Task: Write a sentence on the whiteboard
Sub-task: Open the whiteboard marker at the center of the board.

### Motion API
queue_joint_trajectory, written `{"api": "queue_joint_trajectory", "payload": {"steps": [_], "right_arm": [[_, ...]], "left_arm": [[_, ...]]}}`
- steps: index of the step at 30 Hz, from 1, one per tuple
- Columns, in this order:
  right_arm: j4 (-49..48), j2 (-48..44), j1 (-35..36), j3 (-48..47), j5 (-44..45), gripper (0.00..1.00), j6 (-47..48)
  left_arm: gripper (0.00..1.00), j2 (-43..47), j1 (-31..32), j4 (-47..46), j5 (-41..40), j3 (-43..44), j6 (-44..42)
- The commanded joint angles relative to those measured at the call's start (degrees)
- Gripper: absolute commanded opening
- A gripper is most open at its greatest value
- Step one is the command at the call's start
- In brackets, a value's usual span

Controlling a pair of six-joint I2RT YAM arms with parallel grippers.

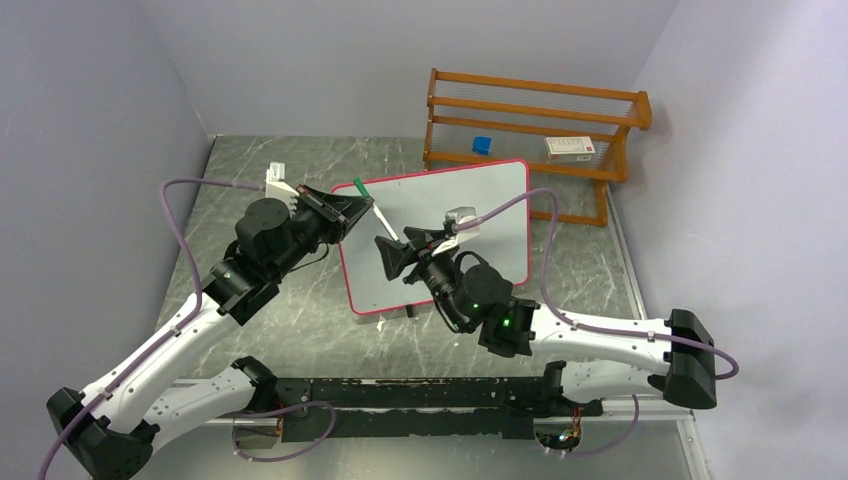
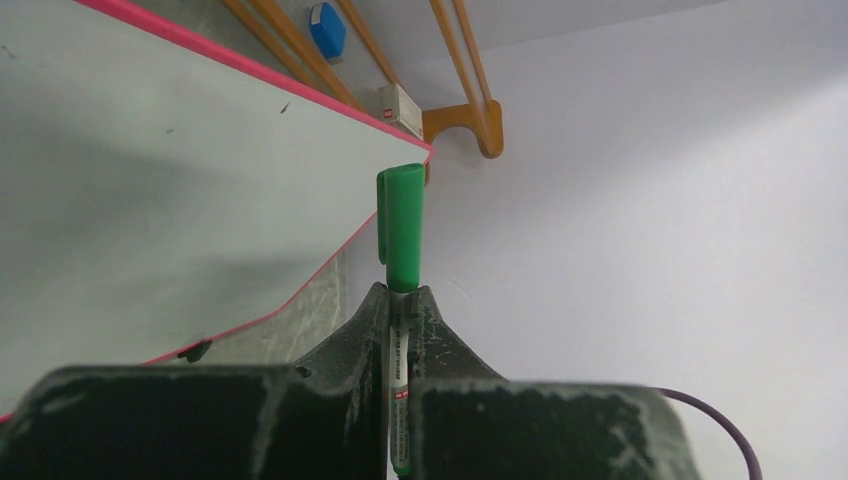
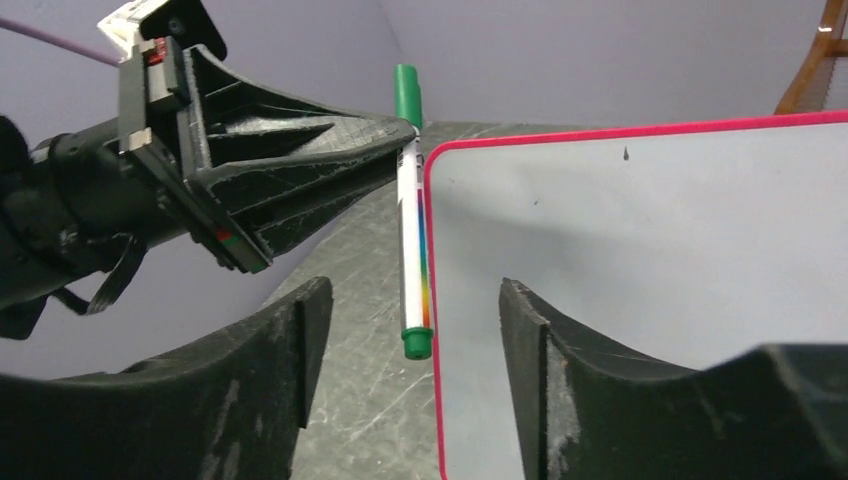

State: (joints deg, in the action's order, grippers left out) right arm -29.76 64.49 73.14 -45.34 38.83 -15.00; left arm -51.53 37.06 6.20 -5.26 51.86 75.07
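Note:
The whiteboard, white with a pink-red rim, lies at the middle of the table. Its visible face looks bare, so the sentence is not yet written. My left gripper is shut on a white marker. The marker's green cap points up and away over the board's left edge. My right gripper is open. Its fingers stand on either side of the marker's green tail end without touching it.
A wooden rack stands at the back right, holding a blue object and a small white box. Grey walls close in on the left, back and right. A purple cable arcs over the board's right side.

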Motion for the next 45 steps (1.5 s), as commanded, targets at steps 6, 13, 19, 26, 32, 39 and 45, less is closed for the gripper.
{"api": "queue_joint_trajectory", "payload": {"steps": [6,13,19,26,32,39,45], "right_arm": [[-4.66,1.70,-3.40,-1.55,-1.73,0.49,-2.87],[-5.15,2.74,-5.10,-1.93,-4.65,0.34,-4.16],[-7.39,2.40,-6.72,-0.49,-7.91,0.24,-5.67],[-6.21,1.72,-8.08,-0.23,-10.61,0.00,-6.50],[0.14,-1.70,-11.02,0.87,-14.87,0.00,-8.93],[12.26,-8.13,-17.06,-0.40,-22.85,0.00,-9.33],[25.02,-11.75,-23.03,-5.15,-34.11,0.00,-7.45]], "left_arm": [[0.05,-0.41,2.77,-4.53,-3.38,-1.23,3.52],[0.05,-0.43,3.09,-5.75,-2.38,-1.61,4.46],[0.05,-0.77,3.50,-5.76,-1.12,-2.22,5.32],[0.07,-0.96,3.63,-6.71,-0.51,-2.29,4.89],[0.35,-0.69,3.60,-1.36,-3.00,0.84,-7.13],[0.78,-0.69,3.61,8.57,-6.33,9.04,-33.71],[0.93,0.42,3.60,11.89,-3.22,12.63,-57.91]]}}
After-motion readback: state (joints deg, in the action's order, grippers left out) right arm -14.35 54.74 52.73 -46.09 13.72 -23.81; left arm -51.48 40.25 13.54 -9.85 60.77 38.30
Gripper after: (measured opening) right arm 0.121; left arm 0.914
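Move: The whiteboard marker, still held near its cap by the left hand, has its middle about 5 cm ahead of the open right hand, 4 cm to its left and about 1 cm above. The left gripper is roughly 6 cm ahead and 6 cm left of the right hand. The whiteboard's middle lies some 25 cm below the right hand, 6 cm ahead and 6 cm right. From the left hand the marker's middle is about 2 cm back and 1 cm right, level. Right hand advances about 2.5 cm, pinches the marker's barrel, then carries it 5 cm right as left opens. ##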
